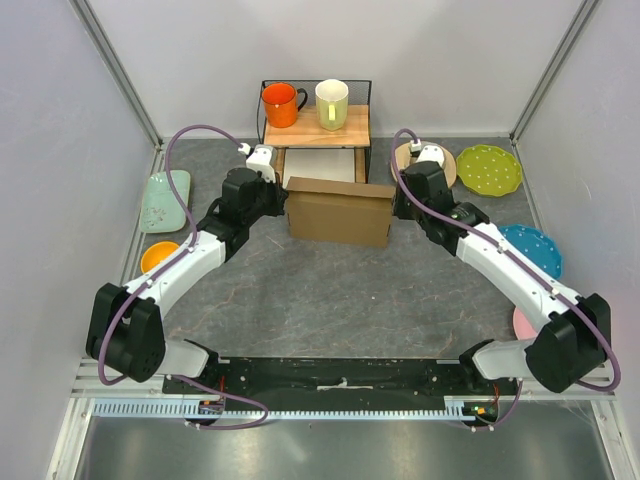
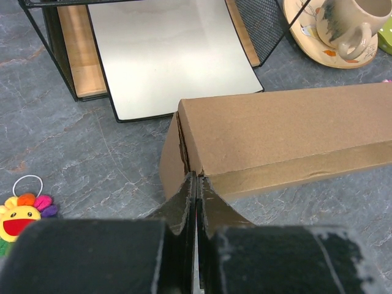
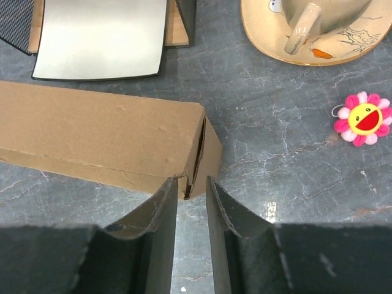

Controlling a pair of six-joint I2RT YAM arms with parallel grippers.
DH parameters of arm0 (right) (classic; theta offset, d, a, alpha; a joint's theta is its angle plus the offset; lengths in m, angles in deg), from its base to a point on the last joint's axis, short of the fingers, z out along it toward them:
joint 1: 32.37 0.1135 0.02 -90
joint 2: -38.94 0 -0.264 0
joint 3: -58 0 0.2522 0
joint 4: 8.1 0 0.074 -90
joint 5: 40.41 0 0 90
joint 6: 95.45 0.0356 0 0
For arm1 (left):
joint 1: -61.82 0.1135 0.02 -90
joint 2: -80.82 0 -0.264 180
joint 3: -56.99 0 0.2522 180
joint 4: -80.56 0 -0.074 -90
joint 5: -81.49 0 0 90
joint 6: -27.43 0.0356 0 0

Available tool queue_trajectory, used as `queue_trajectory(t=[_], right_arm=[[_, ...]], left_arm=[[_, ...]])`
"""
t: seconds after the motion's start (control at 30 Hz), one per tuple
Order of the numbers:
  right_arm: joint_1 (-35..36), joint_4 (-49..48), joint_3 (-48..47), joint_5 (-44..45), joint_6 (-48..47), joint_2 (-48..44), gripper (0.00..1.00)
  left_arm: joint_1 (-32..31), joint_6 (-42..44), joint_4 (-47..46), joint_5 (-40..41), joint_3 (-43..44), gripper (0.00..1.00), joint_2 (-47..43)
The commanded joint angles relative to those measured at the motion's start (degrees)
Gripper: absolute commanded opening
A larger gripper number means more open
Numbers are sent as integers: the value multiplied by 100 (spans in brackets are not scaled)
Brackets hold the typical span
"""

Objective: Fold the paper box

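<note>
The paper box (image 1: pixel 338 212), plain brown cardboard, stands folded up in the middle of the table, just in front of the wire rack. My left gripper (image 1: pixel 280 200) is at its left end. In the left wrist view that gripper (image 2: pixel 196 179) is shut, its tips touching the near left corner of the box (image 2: pixel 288 135), and I see nothing between the fingers. My right gripper (image 1: pixel 398 200) is at the right end. In the right wrist view it (image 3: pixel 191 182) stands partly open, with the near right corner of the box (image 3: pixel 98 135) just ahead of its tips.
Behind the box, a wire rack (image 1: pixel 316 128) carries an orange mug (image 1: pixel 282 104) and a pale mug (image 1: pixel 332 103), with a white tray (image 1: pixel 318 165) under it. At right are a saucer with a mug (image 3: pixel 312 27), a green plate (image 1: pixel 489 169), a blue plate (image 1: pixel 532 250) and a flower toy (image 3: pixel 364 117). At left are a mint tray (image 1: pixel 165 200), an orange bowl (image 1: pixel 159 257) and another flower toy (image 2: pixel 24 214).
</note>
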Motion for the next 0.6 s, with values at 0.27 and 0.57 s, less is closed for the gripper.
queue_trajectory(t=[0.27,0.57], right_arm=[[-12,-183,-231,192,-91,226,20],[-4,-358,-3,280,-92,182,0]], left_arm=[[-40,4,1087,-45,-16,2,241],[-49,21,1105,-80,-7,2,214]])
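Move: The paper box stands on its side between the hands, skewed a little. Its near top right corner is only about 1 cm ahead, 1 cm left and 1 cm below the parted right fingers, and some 21 cm right and 1 cm back of the left hand, level with it. From the right hand, the flower toy is roughly 8 cm ahead and 13 cm right, the mug plate 18 cm ahead and 8 cm right, and the white tray 17 cm ahead and 15 cm left, all about 17 cm lower. The right hand sinks about 1 cm and eases a little over half a centimetre forward onto the near top right corner of the paper box, its wrist hardly turning, while its part-open fingers draw almost shut until the tips meet at that corner. The left hand stays where it is, its already shut fingertips still against the box's near top left corner, steadying that end. ##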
